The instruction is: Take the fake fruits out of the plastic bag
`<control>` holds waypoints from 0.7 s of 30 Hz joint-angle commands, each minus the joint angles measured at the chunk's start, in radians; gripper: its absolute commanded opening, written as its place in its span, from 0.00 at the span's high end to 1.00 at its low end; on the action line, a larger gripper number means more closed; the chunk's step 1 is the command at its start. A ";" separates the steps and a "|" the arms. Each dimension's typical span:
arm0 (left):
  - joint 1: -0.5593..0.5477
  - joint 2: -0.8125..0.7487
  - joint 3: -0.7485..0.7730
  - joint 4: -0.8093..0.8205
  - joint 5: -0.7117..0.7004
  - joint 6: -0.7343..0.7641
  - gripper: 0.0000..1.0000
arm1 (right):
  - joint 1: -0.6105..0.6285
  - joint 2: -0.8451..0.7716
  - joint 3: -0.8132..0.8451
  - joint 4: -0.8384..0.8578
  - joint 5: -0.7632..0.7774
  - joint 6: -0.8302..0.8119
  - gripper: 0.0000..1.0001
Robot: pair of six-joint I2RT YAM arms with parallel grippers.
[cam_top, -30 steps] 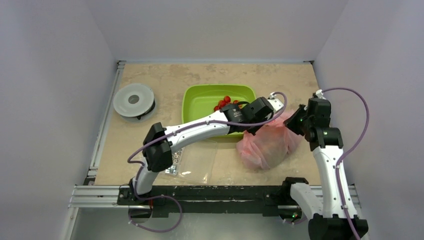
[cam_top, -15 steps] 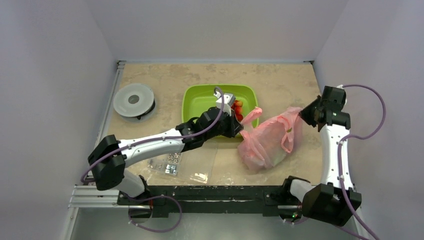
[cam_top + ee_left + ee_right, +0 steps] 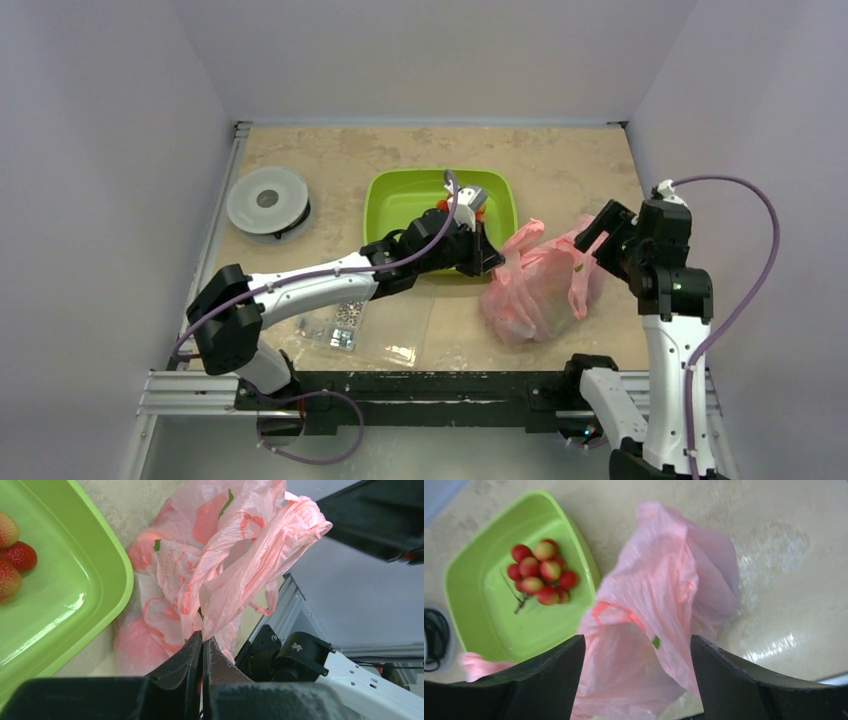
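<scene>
The pink plastic bag (image 3: 540,285) lies crumpled on the table, right of the green tray (image 3: 400,200). My left gripper (image 3: 490,262) is shut on a fold of the bag's left rim, and in the left wrist view the film (image 3: 225,555) rises from the pinched fingertips (image 3: 202,639). My right gripper (image 3: 597,236) hangs open over the bag's right side, its fingers (image 3: 549,675) straddling the bag (image 3: 664,595) without touching it. The fake fruits are hidden inside; only a green scrap (image 3: 656,641) shows through the film.
A cluster of small red berries (image 3: 541,572) lies in the tray (image 3: 479,610). A clear flat box of screws (image 3: 380,325) sits near the front edge under my left arm. A round grey spool (image 3: 267,200) stands at the left.
My right gripper has let go of the bag's right handle and opened, then swung back toward the bag, which has slumped. My left gripper stays pinched on the bag's left rim.
</scene>
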 commanded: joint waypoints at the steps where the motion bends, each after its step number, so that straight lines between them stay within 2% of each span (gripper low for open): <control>1: 0.000 0.003 0.082 -0.014 0.054 0.049 1.00 | 0.002 -0.005 -0.075 -0.154 0.016 -0.035 0.22; 6: 0.002 0.016 0.104 -0.019 0.098 0.057 1.00 | 0.005 0.024 -0.176 -0.123 -0.010 -0.057 0.24; 9: 0.002 0.024 0.113 -0.011 0.129 0.064 1.00 | 0.011 0.053 -0.179 -0.064 0.011 -0.044 0.32; 11: 0.002 0.031 0.125 -0.015 0.153 0.075 1.00 | 0.018 0.083 -0.201 -0.019 0.052 -0.036 0.41; 12: 0.002 0.034 0.134 -0.018 0.168 0.084 1.00 | 0.022 0.098 -0.206 -0.001 0.049 -0.033 0.50; 15: 0.003 0.039 0.145 -0.023 0.208 0.132 1.00 | 0.024 0.101 -0.169 0.086 -0.023 -0.008 0.93; 16: 0.002 0.040 0.146 -0.028 0.218 0.159 1.00 | 0.024 0.095 -0.134 0.123 -0.052 -0.006 1.00; 21: -0.019 0.036 0.142 -0.071 0.211 0.350 1.00 | 0.022 0.121 0.081 0.184 -0.192 0.177 1.00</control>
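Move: Below the open right fingers, about 10 cm down and 3 cm back, is the pink plastic bag's right-hand flap. The bag's full body lies some 9 cm to the left, 5 cm back and 19 cm down from this hand. The green tray is about 30 cm left, 10 cm ahead and 25 cm down. From the left hand, which already holds a bag corner, the flap is about 19 cm right, 2 cm back and 5 cm down. Dipping about 10 cm and slightly back onto the bag's right-hand flap, the right hand tips its fingers some 20 degrees further down, closes from wide open to pinch the film, then pulls up about 5 cm and forward as much again, still rising. The left hand keeps its corner pinched, easing up, back and right a little while swinging clockwise. ##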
